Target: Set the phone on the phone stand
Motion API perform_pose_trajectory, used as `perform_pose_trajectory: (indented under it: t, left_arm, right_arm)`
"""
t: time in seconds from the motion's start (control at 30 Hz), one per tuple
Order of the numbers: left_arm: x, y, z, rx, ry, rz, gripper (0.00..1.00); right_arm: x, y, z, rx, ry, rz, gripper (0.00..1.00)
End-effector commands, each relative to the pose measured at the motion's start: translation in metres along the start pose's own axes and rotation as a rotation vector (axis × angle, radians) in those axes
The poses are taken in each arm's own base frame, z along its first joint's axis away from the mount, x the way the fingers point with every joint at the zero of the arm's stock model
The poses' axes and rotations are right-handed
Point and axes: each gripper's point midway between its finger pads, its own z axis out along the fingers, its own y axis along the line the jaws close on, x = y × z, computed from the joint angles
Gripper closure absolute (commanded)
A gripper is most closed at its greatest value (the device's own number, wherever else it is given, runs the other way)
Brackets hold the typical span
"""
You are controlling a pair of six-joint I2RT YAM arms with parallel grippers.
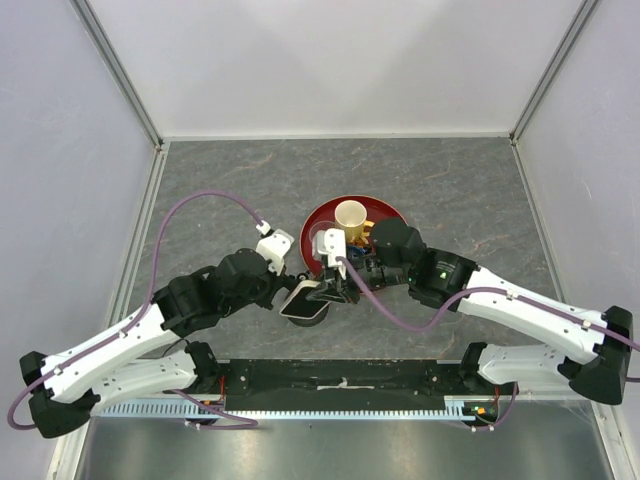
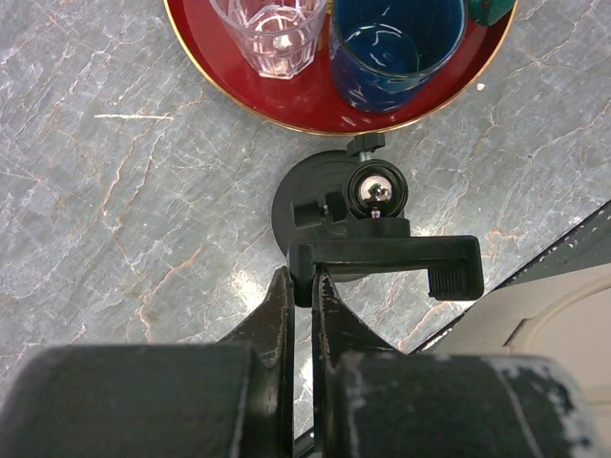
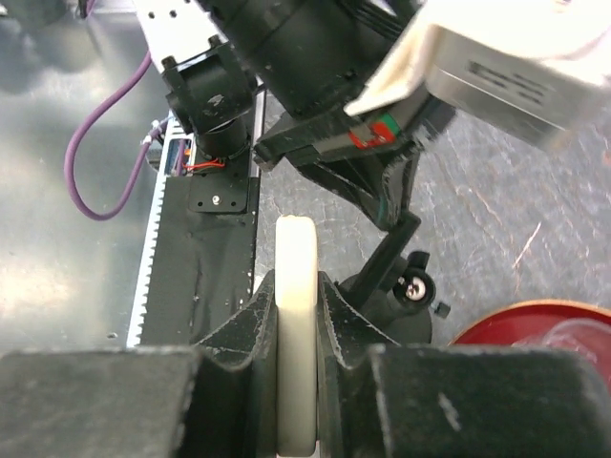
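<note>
The phone (image 3: 296, 246), pale-rimmed with a black screen, stands edge-on between my right gripper's (image 3: 296, 279) fingers, which are shut on it. In the top view it (image 1: 305, 302) is tilted just in front of the red tray. The black phone stand (image 2: 315, 205) has a round disc base, a shiny ball joint and a flat cradle arm (image 2: 391, 256). My left gripper (image 2: 304, 279) is shut on the left end of that cradle arm. In the right wrist view the stand (image 3: 406, 286) is just right of the phone, close but apart. In the top view both grippers partly hide the stand.
A red tray (image 2: 305, 105) lies just beyond the stand and holds a clear glass (image 2: 272, 33) and a dark blue cup (image 2: 396, 43). A cream mug (image 1: 350, 214) also stands in it. The black base rail (image 1: 340, 378) runs along the near edge.
</note>
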Motion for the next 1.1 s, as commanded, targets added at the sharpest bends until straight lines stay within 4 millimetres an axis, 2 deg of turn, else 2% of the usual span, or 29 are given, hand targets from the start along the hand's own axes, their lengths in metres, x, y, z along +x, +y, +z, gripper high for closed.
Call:
perform_pose_trajectory:
  t: [0.0,0.07,0.2,0.33,0.4,0.43,0.5,0.6,0.63,0.8,0.97,1.07]
  left_arm:
    - [-0.013,-0.012,-0.003,0.087,-0.078,0.024,0.98]
    - [-0.014,-0.015,-0.006,0.113,-0.09,0.029,0.98]
    - [-0.015,-0.017,-0.007,0.129,-0.106,0.037,0.98]
    - [-0.013,-0.019,-0.006,0.138,-0.097,0.045,0.98]
    - [-0.013,-0.02,-0.005,0.14,-0.097,0.046,0.98]
    - [-0.013,-0.02,-0.005,0.14,-0.097,0.046,0.98]
    - [-0.013,-0.021,-0.005,0.146,-0.098,0.048,0.98]
    - [-0.013,-0.021,-0.006,0.152,-0.101,0.052,0.98]
    - [-0.013,-0.022,-0.006,0.155,-0.101,0.052,0.98]
    - [-0.015,-0.026,-0.01,0.184,-0.12,0.048,0.98]
    - [-0.018,-0.027,-0.012,0.196,-0.14,0.051,0.98]
    - [-0.016,-0.028,-0.01,0.199,-0.128,0.055,0.98]
  right_arm:
    - [-0.052,0.021,0.013,-0.13,-0.17,-0.312,1.0]
    - [-0.05,0.023,0.023,-0.168,-0.174,-0.388,1.0]
    - [-0.048,0.019,0.041,-0.211,-0.125,-0.431,1.0]
    - [-0.057,0.014,0.049,-0.212,-0.122,-0.481,1.0]
    - [-0.046,0.007,0.056,-0.21,-0.066,-0.495,1.0]
    - [-0.05,0.004,0.057,-0.203,-0.06,-0.512,1.0]
    - [-0.041,0.0,0.062,-0.207,-0.02,-0.524,1.0]
    - [-0.041,0.0,0.066,-0.233,-0.014,-0.55,1.0]
    - [-0.048,0.006,0.065,-0.262,-0.038,-0.555,1.0]
    - [-0.056,0.028,0.06,-0.349,-0.087,-0.57,1.0]
    - [-0.036,0.027,0.056,-0.331,-0.063,-0.568,1.0]
    - [-0.036,0.03,0.054,-0.348,-0.065,-0.599,1.0]
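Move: The phone, already in the right hand's grip, is headed for the stand's clamp, whose middle lies about 6 cm left of the right hand, 4 cm ahead and some 7 cm lower. The stand's round base is beneath, roughly 5 cm left and 3 ahead of that hand; the blue cup stands about 12 cm ahead and 7 right of it. From the left hand, pinching the clamp's end, the clamp's middle is about 3 cm right and 2 back. The phone is carried left towards the clamp by the right hand, about 5 cm, sinking and drawing back some 2 cm, mostly in the first half; then the hand nearly stays in place and goes on turning the phone, some 25 degrees counter-clockwise in all, rolling it so its forward side rises. The left fingers keep their pinch on the clamp's end and draw it back about 1.5 cm with a slight clockwise turn. ##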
